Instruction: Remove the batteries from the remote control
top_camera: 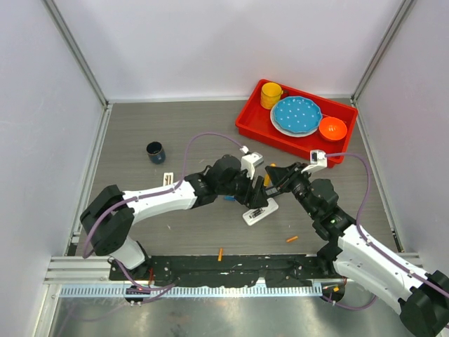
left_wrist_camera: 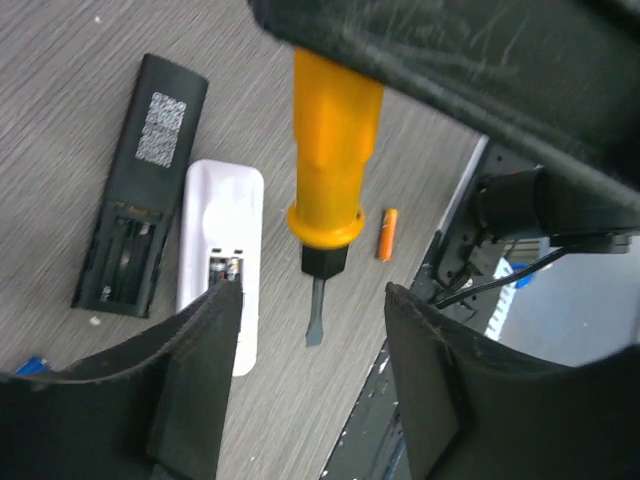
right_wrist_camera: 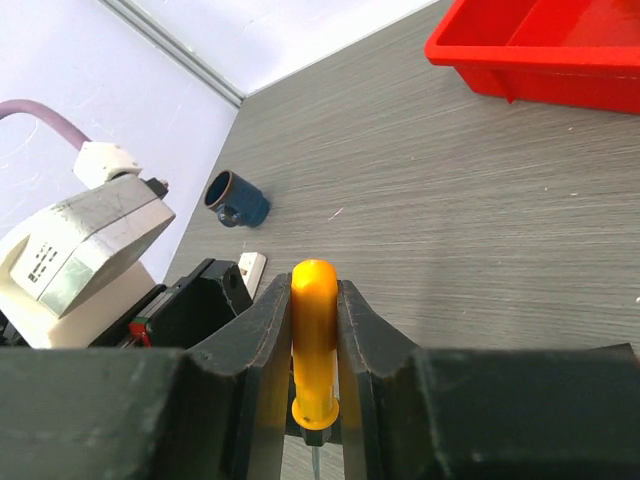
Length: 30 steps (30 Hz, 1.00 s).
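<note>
A black remote point(left_wrist_camera: 140, 190) lies face down with its battery bay open and empty. A white remote point(left_wrist_camera: 222, 230) lies beside it, its open bay partly hidden by my left finger. They lie together in the top view point(top_camera: 259, 211). My right gripper point(right_wrist_camera: 314, 292) is shut on an orange-handled screwdriver point(left_wrist_camera: 330, 150), its tip point(left_wrist_camera: 315, 322) well above the table between my open left fingers. My left gripper point(left_wrist_camera: 310, 390) is open and empty, over the remotes. An orange battery point(left_wrist_camera: 387, 234) lies loose, another lies near the front point(top_camera: 219, 254), and a blue battery point(left_wrist_camera: 30, 365) lies at the left.
A red tray point(top_camera: 252, 126) at the back right holds a yellow cup, a blue plate and an orange bowl. A dark blue cup point(top_camera: 156, 152) stands at the left. A small white cover point(top_camera: 168, 178) lies near my left arm. A black rail point(top_camera: 231, 270) runs along the front edge.
</note>
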Tool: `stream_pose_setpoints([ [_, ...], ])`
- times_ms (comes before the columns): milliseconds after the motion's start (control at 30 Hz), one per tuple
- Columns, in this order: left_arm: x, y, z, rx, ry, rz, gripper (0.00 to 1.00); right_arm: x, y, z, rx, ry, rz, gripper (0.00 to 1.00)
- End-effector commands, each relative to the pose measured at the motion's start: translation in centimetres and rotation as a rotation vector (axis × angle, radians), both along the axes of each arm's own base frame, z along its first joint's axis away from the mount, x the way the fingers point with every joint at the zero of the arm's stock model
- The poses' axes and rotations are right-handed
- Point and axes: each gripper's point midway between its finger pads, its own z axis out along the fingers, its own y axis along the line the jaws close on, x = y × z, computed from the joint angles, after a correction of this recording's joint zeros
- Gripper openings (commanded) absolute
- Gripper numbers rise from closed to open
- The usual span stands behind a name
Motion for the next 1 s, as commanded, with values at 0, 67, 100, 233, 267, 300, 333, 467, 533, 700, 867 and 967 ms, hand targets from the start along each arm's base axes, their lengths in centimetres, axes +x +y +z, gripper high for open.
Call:
stream_pose_setpoints([
  [0,0.8,-1.6,3.2,-0.158,-0.002,-0.012,0.58,-0.5,0.8,3.8,0.091,-0.072,0.045,0.01],
  [67,1.4,-1.6,3.8,-0.197,0.010,-0.010,0.41,-0.7,1.0,3.7,0.101,-0.068,0.055,0.01],
  [100,1.4,-1.5,3.9,-0.206,0.017,-0.012,0.34,-0.8,1.1,3.7,0.104,-0.070,0.063,0.01],
  [233,2.1,-1.2,4.6,-0.244,0.025,-0.006,0.03,-0.9,1.6,3.4,0.104,-0.062,0.088,0.01],
  [267,2.2,-1.0,4.4,-0.240,0.027,-0.002,0.00,-0.8,1.7,3.1,0.098,-0.052,0.089,0.01],
  [300,2.4,-0.8,4.5,-0.242,0.026,0.004,0.00,-0.7,1.7,2.9,0.097,-0.045,0.090,0.03],
  [333,2.5,-0.6,4.3,-0.237,0.030,0.008,0.00,-0.6,1.8,2.9,0.094,-0.041,0.092,0.09],
  [467,2.8,0.7,3.3,-0.207,0.039,0.025,0.00,-0.2,2.2,1.7,0.061,0.014,0.090,0.33],
  [533,2.8,1.5,3.1,-0.186,0.040,0.031,0.00,0.0,2.2,1.8,0.050,0.013,0.089,0.49],
  [700,1.7,3.3,1.9,-0.081,0.029,-0.012,0.00,-0.3,3.4,1.4,-0.011,0.030,0.168,0.84],
  [867,1.1,4.6,1.8,-0.022,0.016,-0.028,0.00,-0.7,5.7,1.9,-0.049,0.078,0.348,0.88],
  [967,0.6,5.1,2.1,-0.014,0.009,-0.042,0.00,-1.0,6.6,1.8,-0.013,0.109,0.426,0.88],
])
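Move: The screwdriver, held upright by the right hand, has its middle about 3 cm above the left hand, 1 cm ahead and 1 cm to its right; from the right hand it is some 3 cm below and 1 cm back. About 13 cm below the left hand lie the white remote, 1 cm ahead and 1 cm left; the black remote, 6 cm ahead, level sideways; and an orange battery, 8 cm back and 9 cm right. Upward and slightly forward, some 2.5 cm, goes the open left hand, closing as it rises until its fingers pinch the screwdriver just below the handle's collar. The right hand, still gripping the handle's upper part, then opens wide and lets go. The left hand sinks 2 cm and carries the screwdriver about 5 cm left; the opened right hand follows left by about 4 cm, turning some 15 degrees counter-clockwise. ##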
